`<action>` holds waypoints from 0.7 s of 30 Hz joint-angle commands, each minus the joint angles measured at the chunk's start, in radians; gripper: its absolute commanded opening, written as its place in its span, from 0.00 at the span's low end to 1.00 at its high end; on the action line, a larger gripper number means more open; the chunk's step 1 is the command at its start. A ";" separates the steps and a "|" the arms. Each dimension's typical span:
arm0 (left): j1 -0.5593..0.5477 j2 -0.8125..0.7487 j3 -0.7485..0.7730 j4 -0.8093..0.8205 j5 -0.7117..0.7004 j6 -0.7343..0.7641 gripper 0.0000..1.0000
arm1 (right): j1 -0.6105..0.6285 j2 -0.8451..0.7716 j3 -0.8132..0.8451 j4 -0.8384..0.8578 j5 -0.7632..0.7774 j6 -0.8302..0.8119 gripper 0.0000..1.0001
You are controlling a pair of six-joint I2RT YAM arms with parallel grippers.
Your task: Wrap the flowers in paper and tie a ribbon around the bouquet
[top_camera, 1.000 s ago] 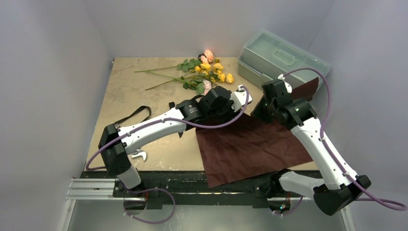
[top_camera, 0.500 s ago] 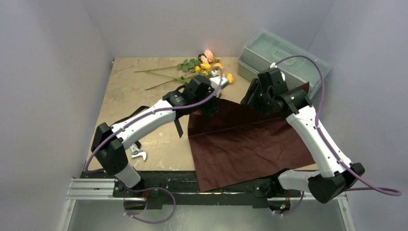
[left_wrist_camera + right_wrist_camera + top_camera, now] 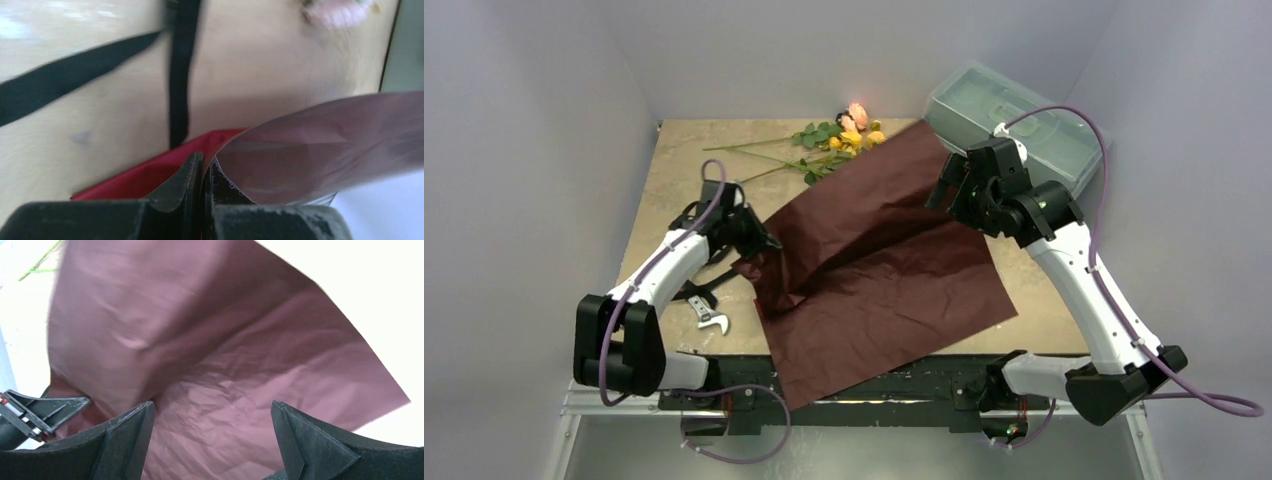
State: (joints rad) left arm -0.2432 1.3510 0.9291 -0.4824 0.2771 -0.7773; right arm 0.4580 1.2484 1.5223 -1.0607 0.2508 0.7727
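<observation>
The dark red paper [image 3: 884, 270] lies spread over the middle of the table, its far corner lapping over part of the flowers [image 3: 842, 137]. My left gripper [image 3: 759, 246] is shut on the paper's left corner; in the left wrist view the jaws [image 3: 205, 167] pinch the sheet's edge [image 3: 320, 145]. My right gripper [image 3: 946, 192] hovers open over the paper's far right edge, and between its fingers [image 3: 212, 415] only crinkled paper [image 3: 200, 340] shows below. The black ribbon [image 3: 180, 75] lies on the table beyond the left gripper, partly under the left arm [image 3: 696, 292].
A clear plastic box [image 3: 1014, 120] stands at the back right corner. A small metal tool [image 3: 710, 319] lies near the left arm's base. The paper's near corner hangs over the table's front edge [image 3: 804, 385].
The left gripper shut on the paper and dragged its corner left across the table. The right gripper opened and let the paper go. The sheet now reaches the flowers.
</observation>
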 commanded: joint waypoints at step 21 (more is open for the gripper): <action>0.229 0.214 -0.005 -0.125 0.033 0.081 0.00 | -0.016 -0.396 -0.686 0.280 -0.037 0.059 0.99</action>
State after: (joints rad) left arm -0.0208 1.5543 0.9081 -0.5724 0.3313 -0.7540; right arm 0.4572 0.8543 0.8978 -0.8948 0.2588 0.8406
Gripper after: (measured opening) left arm 0.028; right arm 0.985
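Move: The left hand still pinches a corner of the dark paper some 12 cm above the table; the black ribbon it carries towards lies about 10 cm to its left and 3 cm farther out, the wrench 14 cm left and 12 cm back, the flower heads some 30 cm ahead and 14 cm right. The right hand, empty and open, is high over the paper, whose middle lies about 14 cm to its left, 2 cm ahead and 25 cm below. Keeping its pinch on the paper corner, the left hand finishes its pull by sinking about 7 cm and going about 6 cm left, towards the ribbon; the sideways part comes mostly at the start, and the fingers tip some 20 degrees further down and turn a little counter-clockwise. The right hand, already clear of the paper and staying wide open, drops about 11 cm while drawing back 7 cm and slightly right, to hang by the sheet's right-hand edge. ##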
